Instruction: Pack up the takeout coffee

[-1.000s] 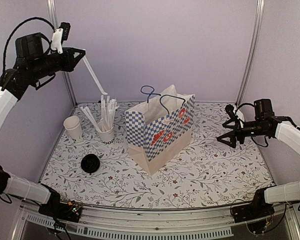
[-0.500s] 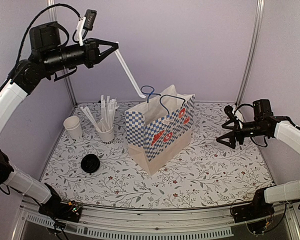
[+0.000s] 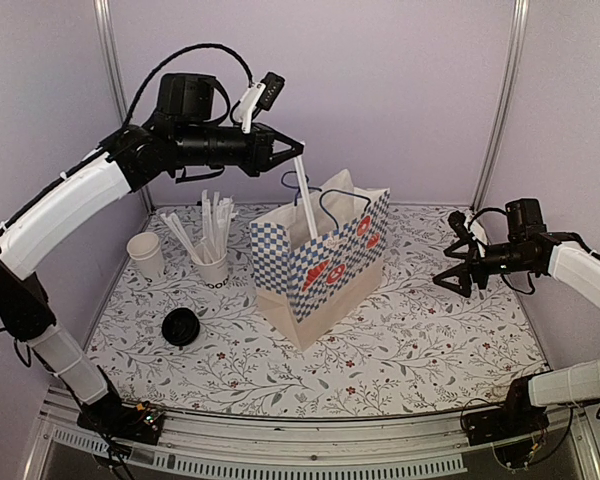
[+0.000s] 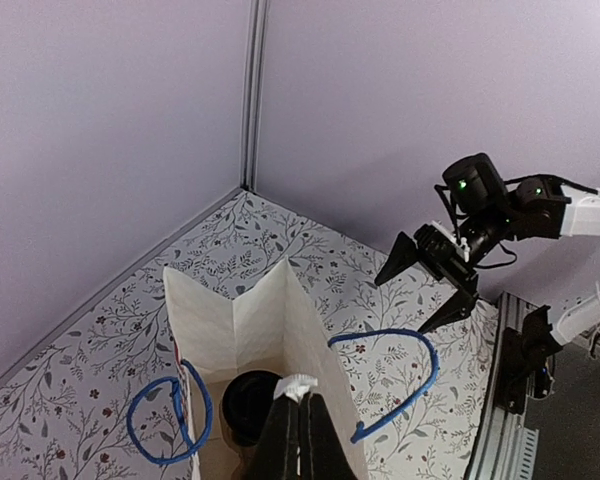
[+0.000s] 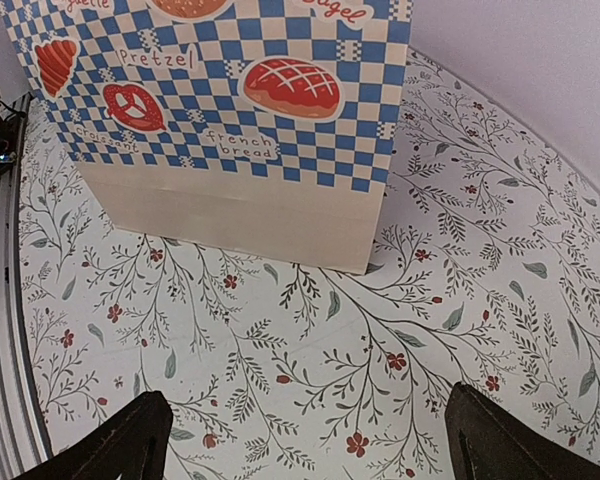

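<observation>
The blue-checkered paper bag [image 3: 325, 262] stands open mid-table. Deep inside it the round black lid of the takeout coffee [image 4: 244, 402] shows; the cup's body is hidden by the bag walls. My left gripper [image 3: 292, 151] hovers above the bag mouth, shut on a long white stick [image 3: 307, 198] whose lower end dips between the blue handles. From the left wrist the stick [image 4: 297, 387] pokes out of the closed fingertips, straight over the lid. My right gripper [image 3: 458, 268] hangs open to the right of the bag, nothing between its fingers [image 5: 138, 444].
A cup with lettering holds several white sticks [image 3: 213, 262] left of the bag. A plain white cup [image 3: 146, 254] stands further left. A low black round thing [image 3: 181, 326] lies in front of them. Purple walls close in the back and sides.
My left arm has swung right with the stick, from high at the left wall to above the bag. The stick's lower end now reaches into the bag mouth. The right arm has not moved.
</observation>
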Robot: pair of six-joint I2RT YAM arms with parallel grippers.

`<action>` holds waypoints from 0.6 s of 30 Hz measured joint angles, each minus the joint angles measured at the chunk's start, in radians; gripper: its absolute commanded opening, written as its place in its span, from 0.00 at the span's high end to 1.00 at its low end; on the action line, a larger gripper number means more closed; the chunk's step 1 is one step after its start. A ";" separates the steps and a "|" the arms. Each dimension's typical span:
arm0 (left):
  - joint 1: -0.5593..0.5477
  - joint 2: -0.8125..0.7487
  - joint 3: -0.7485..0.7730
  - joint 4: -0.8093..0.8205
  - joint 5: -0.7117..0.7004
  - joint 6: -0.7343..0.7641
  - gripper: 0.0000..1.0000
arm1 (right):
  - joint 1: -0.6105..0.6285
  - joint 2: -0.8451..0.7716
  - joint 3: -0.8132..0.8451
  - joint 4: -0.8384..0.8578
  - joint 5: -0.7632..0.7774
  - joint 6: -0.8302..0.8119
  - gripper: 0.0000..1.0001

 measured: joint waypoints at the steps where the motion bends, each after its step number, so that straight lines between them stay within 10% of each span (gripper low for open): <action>1: 0.000 0.009 -0.001 -0.003 -0.003 0.000 0.93 | 0.000 0.000 0.000 0.000 0.000 -0.001 0.01; 6: 0.000 0.034 -0.002 -0.031 -0.009 -0.006 0.63 | 0.000 0.000 0.000 -0.001 0.002 -0.005 0.01; 18: 0.024 0.037 0.052 -0.114 -0.150 0.029 0.32 | 0.000 -0.001 0.050 0.007 0.066 0.031 0.01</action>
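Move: The left hand, still pinching an upright straw by its top, is over the near part of the takeout bag; the bag's middle is about 9 cm ahead, 5 cm right and some 28 cm below. From that hand, the cup of straws is about 10 cm ahead, 22 cm left and 37 cm below, and the black lids about 4 cm back, 28 cm left and 41 cm below. From the right hand, the bag is about 11 cm ahead, 26 cm left and 5 cm below. Down about 3.5 cm over the bag's open mouth goes the left hand, its fingers parting on the way and letting go of the straw. Still opening, to over half wide, it then eases forward and left by about 3 cm and rises slightly, turning some 10 degrees counter-clockwise. The right hand, open and empty, starts up and forward by about 2 cm at the end. ##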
